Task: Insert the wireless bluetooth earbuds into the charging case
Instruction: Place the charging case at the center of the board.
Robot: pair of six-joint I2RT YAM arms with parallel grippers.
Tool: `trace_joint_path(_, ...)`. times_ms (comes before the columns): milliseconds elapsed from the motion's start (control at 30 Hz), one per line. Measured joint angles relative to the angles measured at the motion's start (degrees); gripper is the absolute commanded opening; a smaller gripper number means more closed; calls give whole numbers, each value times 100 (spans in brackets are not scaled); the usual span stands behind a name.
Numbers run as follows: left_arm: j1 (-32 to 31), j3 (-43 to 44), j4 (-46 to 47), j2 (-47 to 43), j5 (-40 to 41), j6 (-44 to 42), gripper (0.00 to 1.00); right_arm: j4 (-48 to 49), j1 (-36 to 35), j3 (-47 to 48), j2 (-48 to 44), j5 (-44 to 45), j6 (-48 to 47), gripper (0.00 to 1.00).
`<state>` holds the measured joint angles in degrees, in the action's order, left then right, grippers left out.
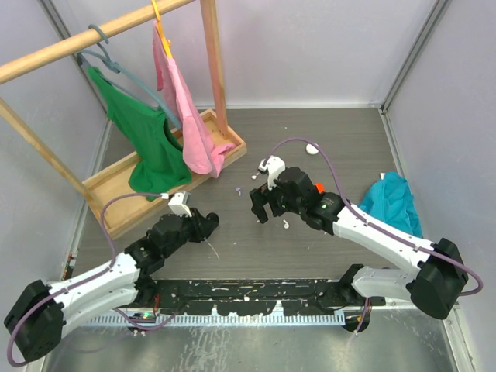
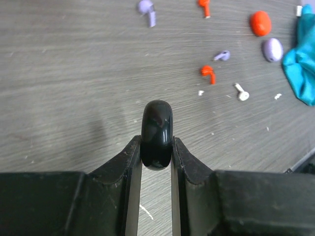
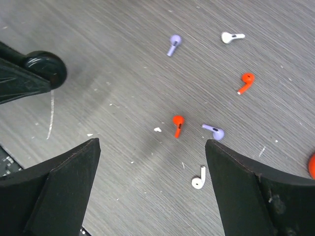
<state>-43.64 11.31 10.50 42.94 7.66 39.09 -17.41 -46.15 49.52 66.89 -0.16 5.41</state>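
My left gripper (image 2: 157,143) is shut on a glossy black round charging case (image 2: 157,132), held edge-on just above the grey wood-grain table. In the right wrist view that case (image 3: 47,69) shows at the upper left. My right gripper (image 3: 152,143) hangs open over loose earbuds with nothing between its fingers: a red one (image 3: 177,124), a lilac one (image 3: 215,131) and a white one (image 3: 199,179) lie close below it. Farther off lie another lilac bud (image 3: 173,43), a white bud (image 3: 230,37) and a red bud (image 3: 246,81). From above, both grippers (image 1: 211,220) (image 1: 258,211) face each other mid-table.
A red round case (image 2: 260,23) and a lilac round case (image 2: 272,49) lie near a teal cloth (image 1: 391,201) on the right. A white case (image 1: 311,149) sits at the back. A wooden clothes rack (image 1: 213,70) with a green shirt (image 1: 147,143) and pink garment stands back left.
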Motion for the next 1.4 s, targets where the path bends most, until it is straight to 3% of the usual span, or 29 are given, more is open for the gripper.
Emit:
trace_joint_path(433, 726, 175, 52, 1797, -11, 1123, 16, 348, 79, -522, 52, 837, 393, 93)
trace_joint_path(700, 1036, 518, 378, 2555, -243, 1572, 35, 387, 157, -643, 127, 909, 514, 93)
trace_joint_path(933, 1060, 522, -208, 2146, -114, 1860, 56, 417, 195, -643, 127, 911, 544, 93)
trace_joint_path(1400, 1113, 516, -2459, 291, 481, 1700, 78, -107, 730, -623, 125, 1016, 861, 95)
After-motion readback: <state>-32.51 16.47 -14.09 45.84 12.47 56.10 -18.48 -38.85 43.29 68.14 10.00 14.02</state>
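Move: The left hand holds the closed black case; its spot on the board is about 4 cm ahead, 2 cm left and 7 cm down. The nearest purple earbud lies about 13 cm ahead and 8 right, all earbuds being at board level. From the open right hand, the red case is some 11 cm ahead, 16 right and 13 below; the purple case 7 ahead, 19 right; the white earbud level and 7 right, another purple earbud 6 ahead and 4 right. The left hand brings the black case down onto the board, sinking about 6.5 cm, then easing some 3 cm forward while its fingers tip down. It opens and lets go, backing away to the left about 5 cm and turning counter-clockwise. The right hand, fingers kept wide, goes about 7 cm right and 5 cm down over the earbuds, towards the red and purple cases, turning some 20 degrees clockwise. ##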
